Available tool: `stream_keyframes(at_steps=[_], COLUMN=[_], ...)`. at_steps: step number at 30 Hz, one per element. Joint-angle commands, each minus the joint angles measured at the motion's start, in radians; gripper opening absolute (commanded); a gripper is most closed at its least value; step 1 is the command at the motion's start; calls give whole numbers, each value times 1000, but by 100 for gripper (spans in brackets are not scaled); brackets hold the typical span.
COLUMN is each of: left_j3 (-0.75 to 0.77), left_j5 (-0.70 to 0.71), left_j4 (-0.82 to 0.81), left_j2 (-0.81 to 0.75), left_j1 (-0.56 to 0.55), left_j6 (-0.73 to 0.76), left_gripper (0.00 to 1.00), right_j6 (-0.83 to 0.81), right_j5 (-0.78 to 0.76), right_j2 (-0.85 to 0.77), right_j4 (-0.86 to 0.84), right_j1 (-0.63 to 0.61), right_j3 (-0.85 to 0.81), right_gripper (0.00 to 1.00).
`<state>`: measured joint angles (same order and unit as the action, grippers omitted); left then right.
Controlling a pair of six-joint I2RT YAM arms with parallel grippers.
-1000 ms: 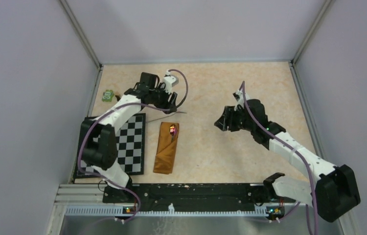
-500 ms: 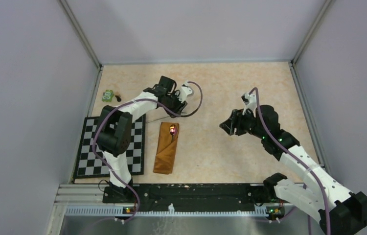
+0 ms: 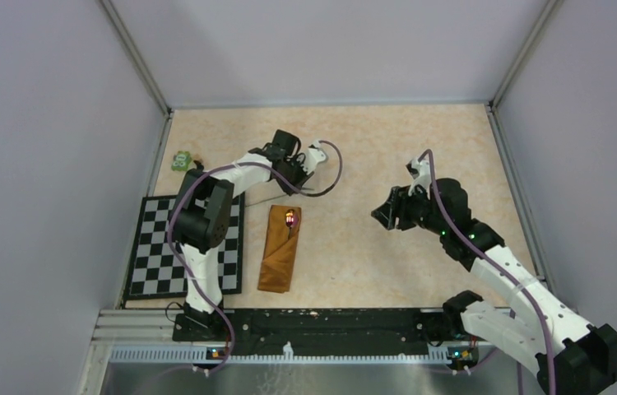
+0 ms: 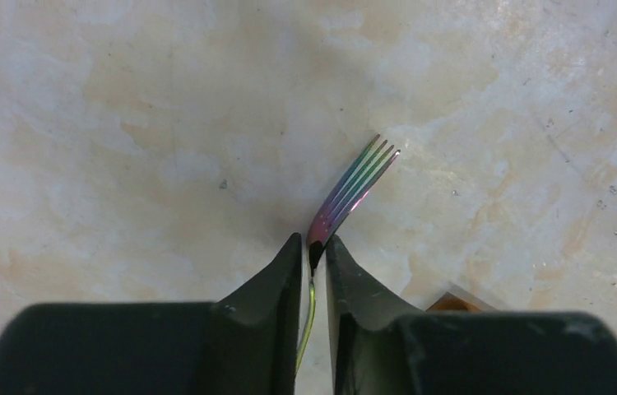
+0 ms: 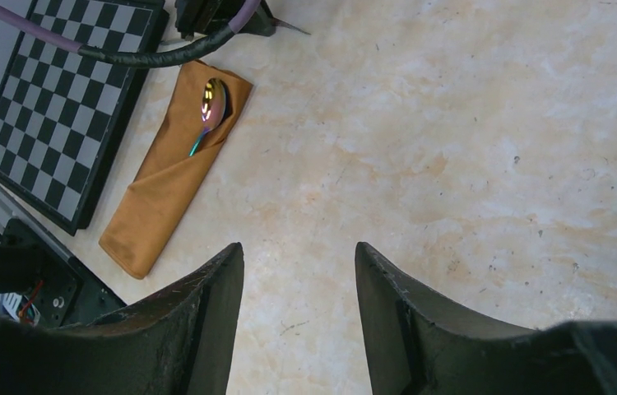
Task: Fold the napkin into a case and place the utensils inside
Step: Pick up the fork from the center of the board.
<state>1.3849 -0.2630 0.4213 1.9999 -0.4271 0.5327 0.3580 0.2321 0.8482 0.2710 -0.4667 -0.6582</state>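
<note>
The napkin lies folded into a narrow rust-orange case (image 3: 280, 251) (image 5: 169, 177) at centre-left of the table, its diagonal flap showing. A spoon (image 3: 289, 219) (image 5: 211, 100) with an iridescent bowl pokes out of its far end. Just beyond the case lies a fork (image 4: 356, 188) with rainbow tines. My left gripper (image 3: 294, 188) (image 4: 313, 247) reaches down over it, with the jaws drawn in on the fork's neck and the thin handle running back between them. My right gripper (image 3: 381, 212) (image 5: 299, 255) hangs open above bare table to the right of the case, holding nothing.
A black-and-white checkered mat (image 3: 147, 267) (image 5: 58, 107) lies left of the case. A small green toy (image 3: 181, 160) sits by the left wall. Side walls fence in the table, and the arm bases' black rail (image 3: 330, 322) runs along the near edge.
The left gripper has come down over the fork and its jaws have drawn in around the neck. The right arm has pulled back slightly to the right, still open.
</note>
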Motion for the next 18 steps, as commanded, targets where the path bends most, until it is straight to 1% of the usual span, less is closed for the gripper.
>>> stream_keyframes(at_steps=[1, 4, 5, 8, 13, 14, 16, 18], left_j3=[45, 78, 94, 157, 203, 219, 248, 224], left_j5=[3, -1, 0, -1, -7, -29, -122, -230], left_j4=[-38, -36, -32, 9, 20, 43, 97, 135], left_j2=[14, 11, 8, -20, -144, -164, -194, -239], left_j1=[2, 1, 1, 1, 7, 14, 44, 101], left_j6=[21, 26, 26, 0, -80, -103, -168, -268], left_gripper=[15, 3, 0, 0, 0, 0, 0, 0], right_j6=[-16, -16, -16, -14, -10, -8, -3, 5], right_j5=[-8, -8, -9, -10, -3, 2, 19, 47], right_j2=[-20, -20, -20, -21, -28, -25, -19, -13], right_j4=[-10, -5, -4, -3, -24, -30, -42, -59], right_j1=[15, 14, 14, 15, 14, 14, 14, 14], right_j3=[6, 2, 2, 3, 20, 26, 35, 44], right_gripper=[52, 52, 52, 51, 51, 51, 51, 51])
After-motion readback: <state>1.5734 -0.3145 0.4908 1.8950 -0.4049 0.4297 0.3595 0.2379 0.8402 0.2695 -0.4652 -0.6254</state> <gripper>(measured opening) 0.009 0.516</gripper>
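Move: The left hand sits low over the table with its fingers a quarter open, either side of the fork's neck. The fork's middle lies about 4 cm to its left, 1 cm back and 1 cm below. At that level, the spoon's head is roughly 8 cm back and 1 cm left, the folded napkin's middle 15 cm back and 4 cm left, and the chessboard's middle 15 cm back and 27 cm left. From the right hand, the fork is some 25 cm left, 14 cm ahead and 17 cm down. The left fingers close fully and pinch the fork at its neck just behind the tines, while the hand creeps about 1 cm forward close to the table. Keeping that grip, it speeds up into a lift of some 11 cm, going forward about 3.5 cm in all, away from the napkin, and tilting the wrist by some 10 degrees. ##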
